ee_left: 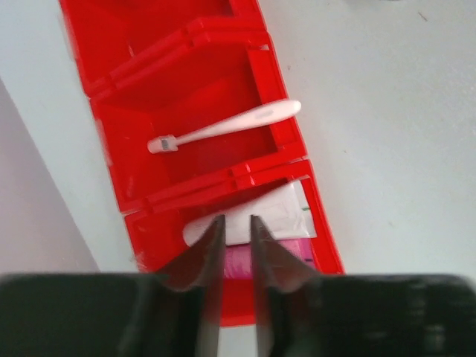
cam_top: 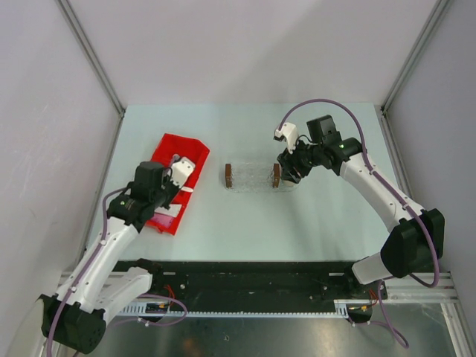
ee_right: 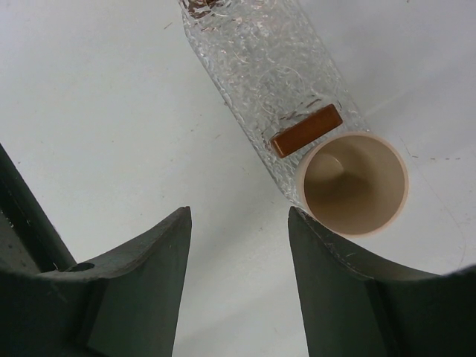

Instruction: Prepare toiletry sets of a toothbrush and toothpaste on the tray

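The white toothbrush (ee_left: pixel 230 125) lies in the middle compartment of a red divided bin (ee_left: pixel 119 149). In the near compartment a white toothpaste tube (ee_left: pixel 279 212) lies beside a magenta-pink one (ee_left: pixel 236 260). My left gripper (ee_left: pixel 236 219) hovers right over these two tubes, its jaws a narrow gap apart with nothing pinched between them. The clear tray (cam_top: pixel 253 178), a brown block at each short end, sits mid-table and holds a tan cup at its right end. My right gripper (ee_right: pixel 238 212) stands open over bare table beside the tray's (ee_right: pixel 260 67) right end.
A tan paper cup (ee_right: pixel 355 184) stands upright against the tray's near brown block (ee_right: pixel 305 130), below my right gripper. The red bin (cam_top: pixel 172 156) lies on the table's left side, under my left arm.
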### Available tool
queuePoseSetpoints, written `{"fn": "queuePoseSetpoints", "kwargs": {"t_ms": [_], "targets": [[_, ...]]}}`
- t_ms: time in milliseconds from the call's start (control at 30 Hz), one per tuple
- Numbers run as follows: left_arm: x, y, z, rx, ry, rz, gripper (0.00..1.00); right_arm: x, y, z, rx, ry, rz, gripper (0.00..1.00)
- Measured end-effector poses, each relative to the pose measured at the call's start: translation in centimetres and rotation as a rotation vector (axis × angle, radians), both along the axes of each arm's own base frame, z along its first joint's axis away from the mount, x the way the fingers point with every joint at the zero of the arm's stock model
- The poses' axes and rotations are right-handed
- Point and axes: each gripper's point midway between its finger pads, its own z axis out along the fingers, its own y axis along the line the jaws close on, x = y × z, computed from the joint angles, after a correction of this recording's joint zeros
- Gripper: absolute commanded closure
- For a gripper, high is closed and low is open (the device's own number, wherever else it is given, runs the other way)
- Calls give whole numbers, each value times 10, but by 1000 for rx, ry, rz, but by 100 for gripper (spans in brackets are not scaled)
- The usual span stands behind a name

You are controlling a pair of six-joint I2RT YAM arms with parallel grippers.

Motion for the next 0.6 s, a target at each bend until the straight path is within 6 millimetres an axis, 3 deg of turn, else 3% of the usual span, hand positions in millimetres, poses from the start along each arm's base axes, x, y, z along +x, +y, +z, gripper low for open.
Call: {"fn": "queuePoseSetpoints", "kwargs": {"t_ms": [100,133,300,600], "targets": [[-3,1,-15,21,35,-14,29,0,0,0,0,-1,0,40],[-6,2,-23,31,56,-18,27,0,0,0,0,-1,1,40],[-17,6,-53,74,149,-38,22,0,0,0,0,-1,1,40],[-20,9,-72,120,202,-66,18,0,0,0,0,0,2,40]]}}
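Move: Nearly beneath the left hand, in the nearest part of the red bin, lies the pink toothpaste tube, roughly 2 cm back, 1 cm to the right and 18 cm down. The white tube lies beside it, about 2 cm ahead of the hand and 2 cm right; the toothbrush is some 10 cm ahead and 4 cm right, all at much the same depth. From the idle right hand the pink tube is about 43 cm left, 9 cm back and 19 cm lower. Sinking about 7 cm over the near part of the red bin and easing some 2 cm back, the left hand opens its shut, empty fingers wide, until they straddle the line of the pink tube from above. The wrist tips about 10 degrees farther down and rolls slightly, left side rising; the fingers still hang clear of the tubes. ##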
